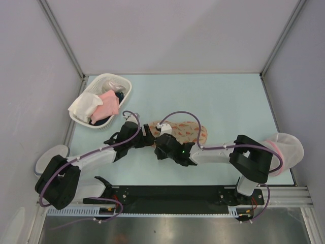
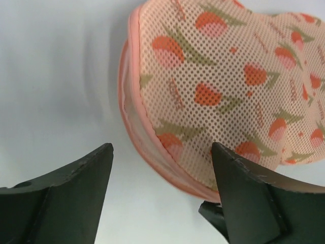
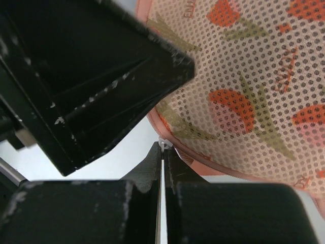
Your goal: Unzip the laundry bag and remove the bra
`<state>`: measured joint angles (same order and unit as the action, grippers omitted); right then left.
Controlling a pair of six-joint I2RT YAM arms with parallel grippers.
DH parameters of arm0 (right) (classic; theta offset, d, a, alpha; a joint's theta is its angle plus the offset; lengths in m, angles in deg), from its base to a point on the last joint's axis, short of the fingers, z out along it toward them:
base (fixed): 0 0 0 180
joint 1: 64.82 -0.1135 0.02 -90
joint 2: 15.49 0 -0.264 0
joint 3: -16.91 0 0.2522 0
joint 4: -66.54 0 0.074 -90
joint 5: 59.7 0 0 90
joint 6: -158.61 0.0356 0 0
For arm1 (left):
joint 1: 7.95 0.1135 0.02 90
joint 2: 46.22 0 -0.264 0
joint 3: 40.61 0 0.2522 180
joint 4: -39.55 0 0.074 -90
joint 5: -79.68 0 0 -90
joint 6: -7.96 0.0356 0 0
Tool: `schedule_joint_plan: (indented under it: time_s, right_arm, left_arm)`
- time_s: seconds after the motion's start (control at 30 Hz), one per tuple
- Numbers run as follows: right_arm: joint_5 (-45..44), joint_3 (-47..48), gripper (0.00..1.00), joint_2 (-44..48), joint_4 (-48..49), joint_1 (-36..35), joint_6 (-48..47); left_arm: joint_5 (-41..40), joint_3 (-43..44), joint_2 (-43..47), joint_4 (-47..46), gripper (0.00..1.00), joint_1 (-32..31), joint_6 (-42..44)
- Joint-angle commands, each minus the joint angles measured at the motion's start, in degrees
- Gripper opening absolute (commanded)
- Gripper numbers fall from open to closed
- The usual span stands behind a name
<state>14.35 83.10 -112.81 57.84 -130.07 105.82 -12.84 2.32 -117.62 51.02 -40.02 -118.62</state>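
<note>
The laundry bag [image 1: 190, 131], a flat beige-pink mesh pouch with orange-red flowers, lies in the middle of the table; its rounded left end fills the left wrist view [image 2: 218, 86] and the right wrist view [image 3: 254, 91]. My left gripper [image 1: 147, 137] [image 2: 161, 148] stands open at that end, one finger [image 2: 76, 188] over bare table and the other [image 2: 249, 193] over the bag's edge, holding nothing. My right gripper [image 1: 160, 144] [image 3: 163, 152] is shut on a small white zipper pull [image 3: 163, 143] at the bag's pink rim. The bra is hidden.
A white basket [image 1: 109, 81] at the back left holds a pink cloth [image 1: 108, 104], a white cloth [image 1: 84, 105] and some dark fabric. A white mesh dome with a pink rim [image 1: 287, 150] sits at the right edge. Grey walls enclose the table.
</note>
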Motion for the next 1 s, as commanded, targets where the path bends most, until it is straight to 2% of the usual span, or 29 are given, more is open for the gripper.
schedule_joint_plan:
  time_s: [0.0,0.13,0.17,0.23,0.27,0.33,0.37,0.4,0.97]
  right_arm:
    - [1.2,2.4,0.00,-1.2,2.4,-0.2,-1.1]
    - [1.5,2.2,0.00,-1.4,2.6,-0.2,-0.6]
    - [1.5,2.2,0.00,-1.4,2.6,-0.2,-0.6]
    - [1.4,2.2,0.00,-1.4,2.5,-0.2,-0.4]
    - [1.4,2.2,0.00,-1.4,2.2,-0.3,-0.2]
    - [1.2,2.3,0.00,-1.2,1.8,-0.2,-0.3]
    - [1.1,2.4,0.00,-1.2,1.4,-0.2,0.0]
    - [1.1,2.4,0.00,-1.2,1.3,-0.2,0.1]
    - [-1.0,-3.5,0.00,4.4,1.3,-0.4,2.8]
  left_arm:
    - [3.5,-2.3,2.5,-3.6,0.78,0.0,-3.6]
    - [3.1,-2.4,1.9,-4.6,0.63,0.0,-3.9]
    - [3.0,-2.4,1.2,-5.2,0.52,0.0,-4.0]
    - [2.9,-2.4,0.4,-5.9,0.41,0.0,-4.3]
    - [2.9,-2.2,-0.3,-6.1,0.26,0.0,-4.4]
    - [2.8,-1.5,-1.1,-6.2,0.13,0.0,-4.4]
    - [2.8,-1.1,-1.4,-5.9,0.02,0.0,-4.4]
    - [2.8,-0.9,-1.8,-5.7,0.00,0.0,-4.2]
    - [-0.1,1.1,-2.0,-3.8,0.00,1.2,-1.9]
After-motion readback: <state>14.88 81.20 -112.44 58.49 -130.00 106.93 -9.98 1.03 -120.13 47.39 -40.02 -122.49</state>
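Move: The bag's zipper-edged left end lies just at the open left fingers, about 1 cm to their right and 1 cm below. From the left hand, the zip pull, already pinched by the right gripper, is roughly 4 cm back, 3 cm right and 1 cm lower; the bag's middle is some 3 cm ahead, 11 cm right and 3 cm lower. From the right hand, that left end is about 4 cm ahead and 2 cm left, at about the same height. Shut the wide-open left gripper on the zipper-edged left end of the bag. Ease it back, right and down by about 1 cm each or less as the fingers close fully, pinching the edge trim, then hold there. Meanwhile keep the right fingers shut on the zip pull, with that hand nearly still, sinking under 1 cm. ##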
